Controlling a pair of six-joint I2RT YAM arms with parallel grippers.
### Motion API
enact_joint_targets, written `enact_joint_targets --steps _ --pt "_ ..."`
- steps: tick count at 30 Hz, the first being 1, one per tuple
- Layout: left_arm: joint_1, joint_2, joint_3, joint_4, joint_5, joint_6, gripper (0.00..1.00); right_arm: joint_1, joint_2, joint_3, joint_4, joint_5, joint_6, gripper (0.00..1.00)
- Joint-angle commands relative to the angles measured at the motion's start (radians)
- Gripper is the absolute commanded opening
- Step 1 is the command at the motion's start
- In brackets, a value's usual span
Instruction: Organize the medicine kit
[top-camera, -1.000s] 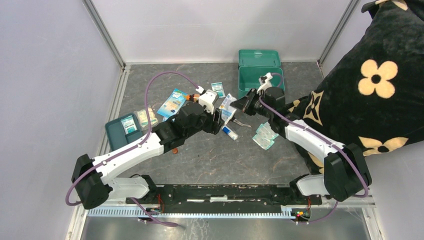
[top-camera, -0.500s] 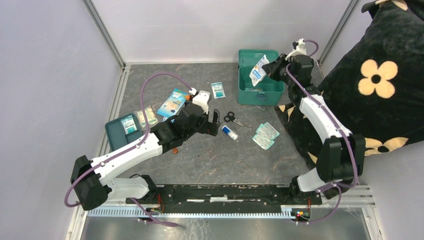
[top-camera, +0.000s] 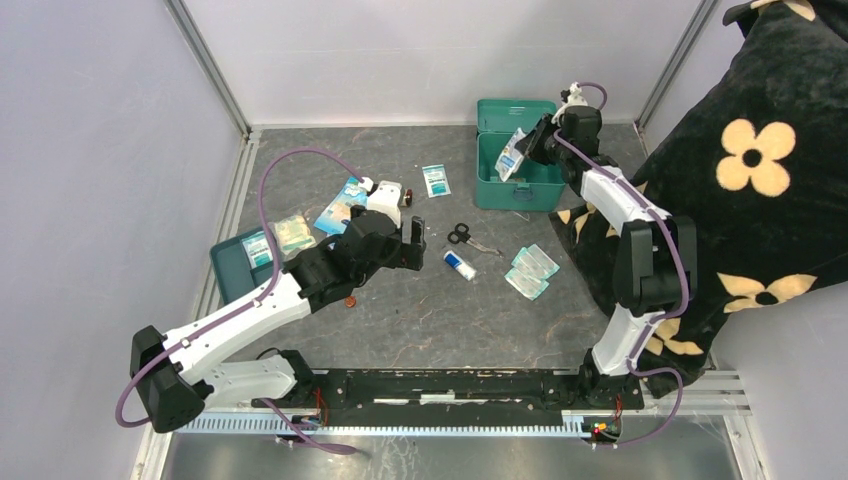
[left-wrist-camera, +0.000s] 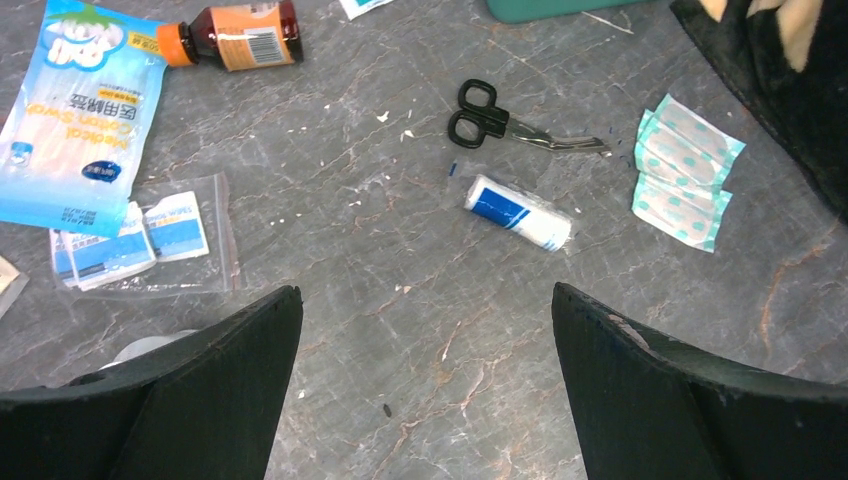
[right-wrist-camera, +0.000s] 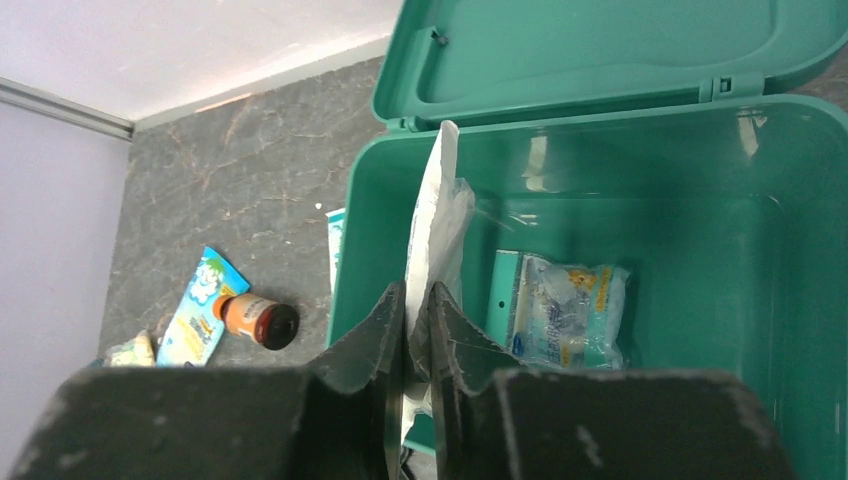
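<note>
The medicine kit (top-camera: 519, 185) is a teal box with its lid open, at the back right; its inside shows in the right wrist view (right-wrist-camera: 790, 300). A clear packet (right-wrist-camera: 565, 310) lies on its floor. My right gripper (top-camera: 528, 150) is shut on a white plastic packet (top-camera: 513, 155), held edge-on over the box's left wall (right-wrist-camera: 432, 215). My left gripper (top-camera: 418, 245) is open and empty above the table, near a blue-and-white roll (left-wrist-camera: 518, 212), black scissors (left-wrist-camera: 500, 120) and bandage strips (left-wrist-camera: 685, 170).
A brown bottle (left-wrist-camera: 235, 35), a blue cotton-swab pack (left-wrist-camera: 75, 125) and a bag of wipes (left-wrist-camera: 145, 245) lie left of centre. A flat teal tray (top-camera: 232, 268) sits at far left. A small sachet (top-camera: 435, 180) lies mid-back. A black flowered cushion (top-camera: 750, 150) fills the right side.
My right gripper carried the white packet from the table's middle up to the kit and lowered it toward the box. My left gripper drew back to the left.
</note>
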Motion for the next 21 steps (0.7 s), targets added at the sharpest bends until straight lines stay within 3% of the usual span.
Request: enact_joint_targets --steps 1,7,10,16,21 --pt "0.005 -0.020 -0.004 -0.022 -0.054 -0.046 1.00 0.000 0.026 0.059 -0.013 0.035 -0.044 0.29" --pt "0.007 -0.023 0.004 -0.032 -0.083 -0.038 1.00 0.000 0.017 0.081 -0.094 0.113 -0.116 0.42" --pt "0.044 -0.020 0.015 -0.022 -0.018 -0.017 1.00 -0.001 -0.013 0.092 -0.126 0.174 -0.161 0.46" --pt "0.300 0.002 0.020 0.008 0.245 -0.018 1.00 0.000 -0.139 0.018 -0.138 0.226 -0.214 0.47" --pt "0.427 0.064 0.064 -0.021 0.273 0.005 1.00 0.001 -0.301 -0.123 -0.113 0.208 -0.215 0.48"
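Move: The right hand holds the white packet just over the open green box, whose middle is some 3 cm back, level sideways and 12 cm below. The small packet inside is about 5 cm back, 2 cm left of that hand; a teal-white packet outside lies 19 cm left, 4 cm back. From the empty left hand, the blue pouch lies about 13 cm ahead, 15 cm left; the brown bottle 15 cm ahead, 4 cm left; both about 19 cm below. Right fingers open, releasing the white packet into the box, then rise rightward; left hand swings about 9 cm left-forward. ##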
